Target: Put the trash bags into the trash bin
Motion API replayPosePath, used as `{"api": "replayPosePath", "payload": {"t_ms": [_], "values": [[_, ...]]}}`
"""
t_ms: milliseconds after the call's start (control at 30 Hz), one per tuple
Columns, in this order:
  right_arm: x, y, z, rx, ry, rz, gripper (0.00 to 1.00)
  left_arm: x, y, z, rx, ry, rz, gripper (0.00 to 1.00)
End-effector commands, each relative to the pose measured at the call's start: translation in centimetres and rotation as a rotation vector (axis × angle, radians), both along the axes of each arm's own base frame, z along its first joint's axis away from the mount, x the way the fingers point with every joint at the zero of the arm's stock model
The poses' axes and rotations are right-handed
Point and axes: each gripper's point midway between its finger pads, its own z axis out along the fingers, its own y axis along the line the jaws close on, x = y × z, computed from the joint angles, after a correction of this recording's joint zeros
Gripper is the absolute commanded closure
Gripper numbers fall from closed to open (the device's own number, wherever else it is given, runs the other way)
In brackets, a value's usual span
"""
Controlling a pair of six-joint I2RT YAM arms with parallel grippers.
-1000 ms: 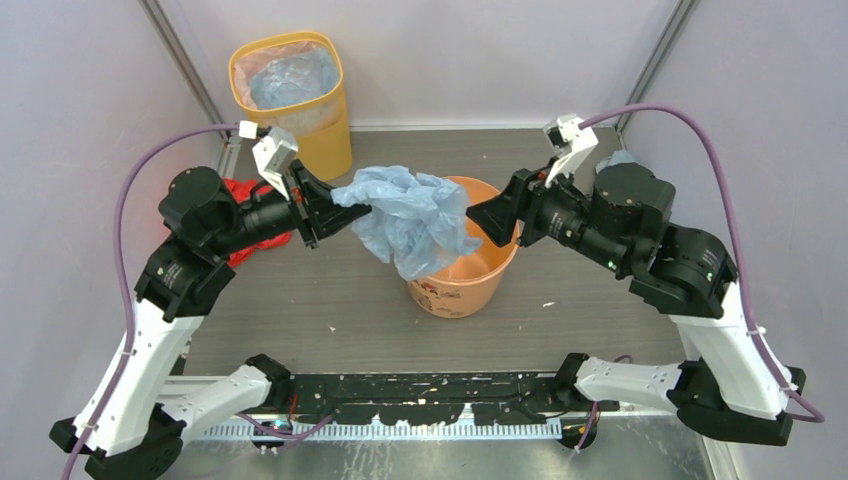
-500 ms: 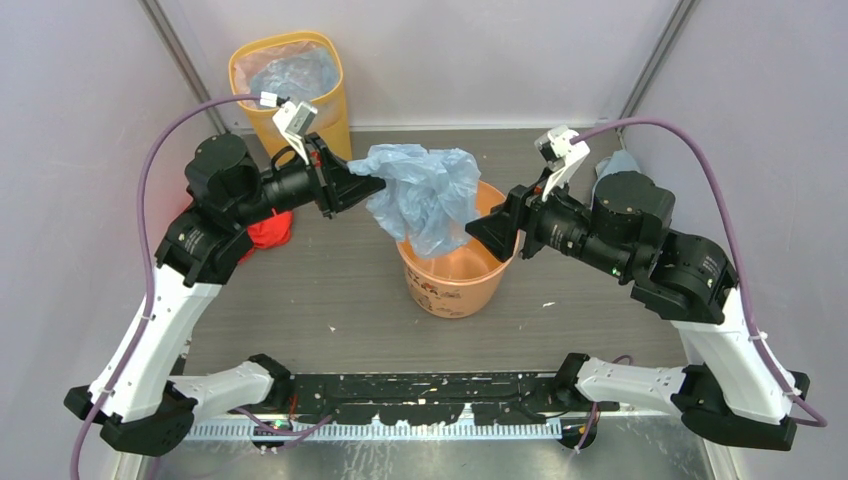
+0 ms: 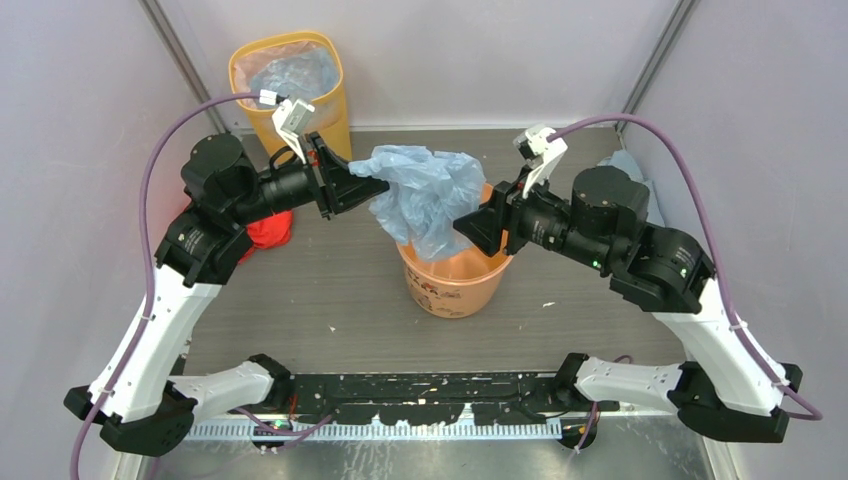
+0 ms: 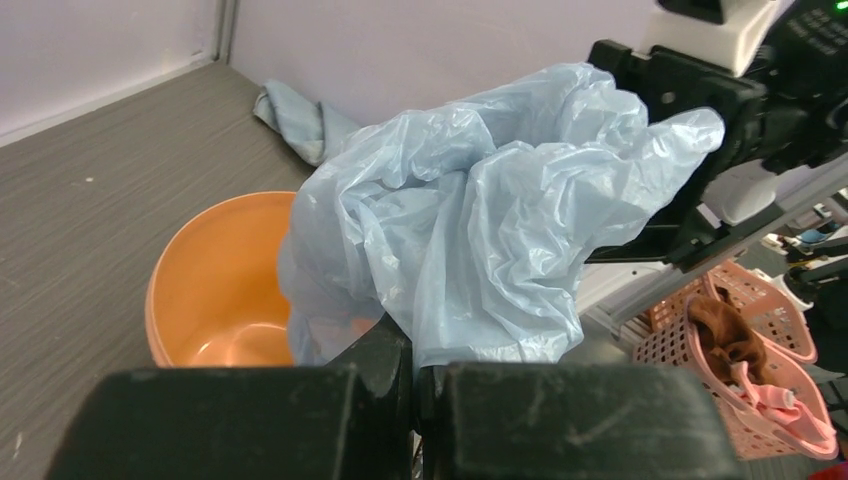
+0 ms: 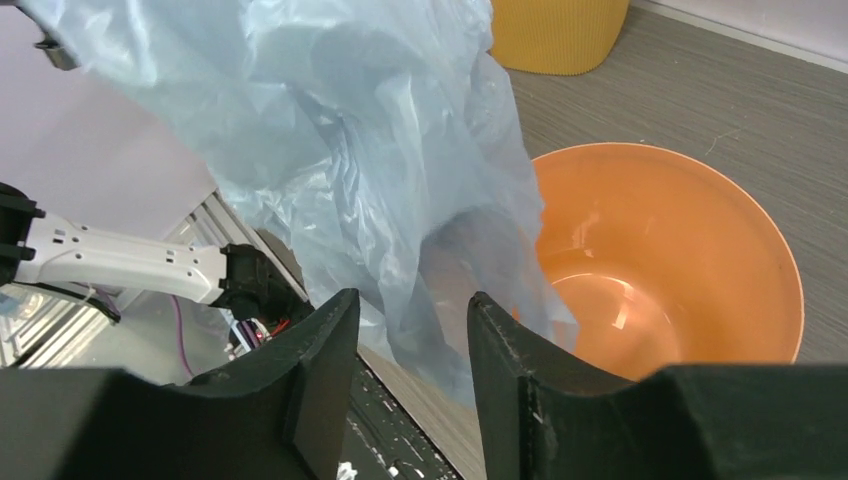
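A crumpled light blue trash bag (image 3: 425, 195) hangs over the round orange trash bin (image 3: 455, 285), its lower end hanging above the rim. My left gripper (image 3: 385, 183) is shut on the bag's left edge; in the left wrist view the bag (image 4: 480, 230) rises from my left gripper (image 4: 415, 350), with the bin (image 4: 215, 290) below. My right gripper (image 3: 462, 222) is open at the bag's right side. In the right wrist view a fold of the bag (image 5: 350, 150) hangs just beyond my right gripper (image 5: 410, 300), above the bin (image 5: 680, 260).
A taller yellow bin (image 3: 325, 135) lined with plastic stands at the back left. A red bundle (image 3: 265, 230) lies under the left arm. Another pale blue crumpled piece (image 3: 625, 160) lies by the right wall. Pink baskets (image 4: 740, 340) sit beyond the table.
The left arm moved the bag slightly toward the back, then kept moving slowly. The right gripper moved left to the bag and its jaws narrowed a little.
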Motion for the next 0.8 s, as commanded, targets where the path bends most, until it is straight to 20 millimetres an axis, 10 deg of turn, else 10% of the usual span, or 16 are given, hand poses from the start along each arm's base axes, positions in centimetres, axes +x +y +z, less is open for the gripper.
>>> {"api": "replayPosePath", "payload": {"t_ms": [0, 200, 767], "values": [[0.1, 1.6, 1.5, 0.049, -0.045, 0.051, 0.56, -1.5, -0.3, 2.4, -0.070, -0.054, -0.072, 1.00], [-0.1, 1.1, 2.1, 0.067, -0.057, 0.043, 0.97, -0.2, 0.5, 0.9, -0.007, -0.026, 0.013, 1.00], [0.4, -9.6, 6.5, 0.059, -0.229, -0.315, 0.99, 2.2, 4.5, -3.0, 0.109, 0.085, 0.167, 1.00]]}}
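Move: The right hand, open, has the pale blue bag's hanging edge between its fingertips; the bag's middle is about 5 cm to its left, 4 cm ahead, roughly level. The orange bin is 6 cm ahead of that hand, 2 cm left, its middle some 30 cm below. The left hand already grips the bag: the bin lies 10 cm right, 3 cm ahead, 33 cm below it, the yellow basket 25 cm ahead, 20 cm left. Right fingers pinch the bag and pull about 8 cm right and up; left, still gripping, goes down, left, forward. ##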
